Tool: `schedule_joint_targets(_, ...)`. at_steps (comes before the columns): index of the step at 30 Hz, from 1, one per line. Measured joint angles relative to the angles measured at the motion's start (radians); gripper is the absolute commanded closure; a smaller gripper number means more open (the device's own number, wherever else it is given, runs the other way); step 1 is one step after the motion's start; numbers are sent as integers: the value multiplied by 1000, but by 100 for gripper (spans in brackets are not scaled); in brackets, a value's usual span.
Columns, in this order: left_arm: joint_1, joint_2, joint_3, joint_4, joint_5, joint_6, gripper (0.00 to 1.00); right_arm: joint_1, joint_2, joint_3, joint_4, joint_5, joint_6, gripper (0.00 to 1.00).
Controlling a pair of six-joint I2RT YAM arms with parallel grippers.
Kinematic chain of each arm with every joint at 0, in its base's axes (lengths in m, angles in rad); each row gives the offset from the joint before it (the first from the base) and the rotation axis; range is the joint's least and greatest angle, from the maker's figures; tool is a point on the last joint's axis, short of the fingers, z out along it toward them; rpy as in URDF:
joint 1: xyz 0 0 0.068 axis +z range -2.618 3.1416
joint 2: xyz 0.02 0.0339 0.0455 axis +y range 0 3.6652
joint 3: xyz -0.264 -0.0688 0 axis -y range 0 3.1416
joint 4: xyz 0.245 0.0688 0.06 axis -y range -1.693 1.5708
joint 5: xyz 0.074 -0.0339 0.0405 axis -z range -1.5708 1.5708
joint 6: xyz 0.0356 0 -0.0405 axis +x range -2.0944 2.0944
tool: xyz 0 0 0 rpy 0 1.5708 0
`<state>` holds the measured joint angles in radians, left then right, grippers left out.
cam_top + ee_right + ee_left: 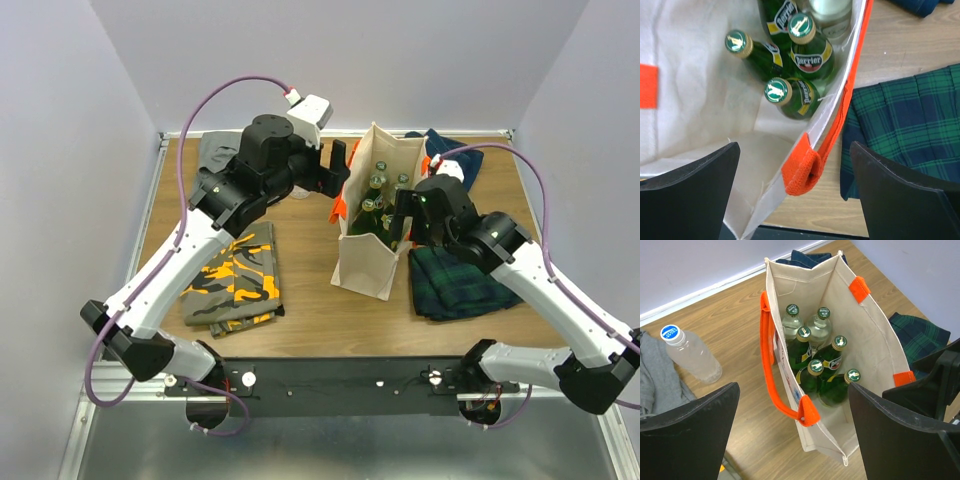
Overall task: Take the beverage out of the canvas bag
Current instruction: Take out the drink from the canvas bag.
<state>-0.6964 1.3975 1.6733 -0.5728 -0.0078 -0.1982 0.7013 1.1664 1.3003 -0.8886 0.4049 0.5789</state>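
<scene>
The canvas bag (368,262) stands upright in the middle of the table, its mouth open and its orange handles (771,370) hanging at the sides. Inside stand several green glass bottles (816,375) (807,55) and two clear ones (819,326), all capped. My left gripper (335,168) (794,405) hovers open over the bag's left rim, with nothing between its fingers. My right gripper (405,215) (795,155) is open over the right rim, straddling that wall and the orange handle loop (802,172) without gripping.
A clear plastic water bottle (690,356) with a blue cap stands on the table left of the bag. Folded camouflage clothes (235,275) lie at the left and a green plaid cloth (455,282) at the right. Grey (215,150) and dark blue (455,150) garments lie at the back.
</scene>
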Motion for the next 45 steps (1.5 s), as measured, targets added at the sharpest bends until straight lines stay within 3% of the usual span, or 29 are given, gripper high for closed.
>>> schedule_joint_targets(25, -102, 194, 171, -89, 32, 38, 1, 0, -151, -106, -39, -245, -109, 0)
schedule_joint_targets(45, -140, 274, 241, -137, 73, 49, 4, -1, -164, -171, -41, -314, -109, 0)
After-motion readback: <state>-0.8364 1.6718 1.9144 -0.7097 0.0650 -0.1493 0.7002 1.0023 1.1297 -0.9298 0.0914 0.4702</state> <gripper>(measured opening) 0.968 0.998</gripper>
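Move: Over the bag's left side, the open left hand has the nearest green beverage bottle about 13 cm to its right, roughly level fore and aft, and some 28 cm below; the clear bottle on the table stands 17 cm ahead, 9 cm left and 25 cm lower. The bag's right handle tab lies about 3 cm back, 2 cm right and 5 cm below the right hand; that green bottle is 3 cm ahead, 3 cm left and 15 cm below this hand. Swinging right about 9 cm and sinking some 4 cm, the left hand comes over the canvas bag's mouth towards the green bottles, turning clockwise, fingers wide open. The right hand draws back about 7 cm along the right rim towards the near corner, first dipping, rising slightly, then ending 3–4 cm lower; it turns some 15 degrees counter-clockwise and tips further down, still open. Neither hand grips anything. ##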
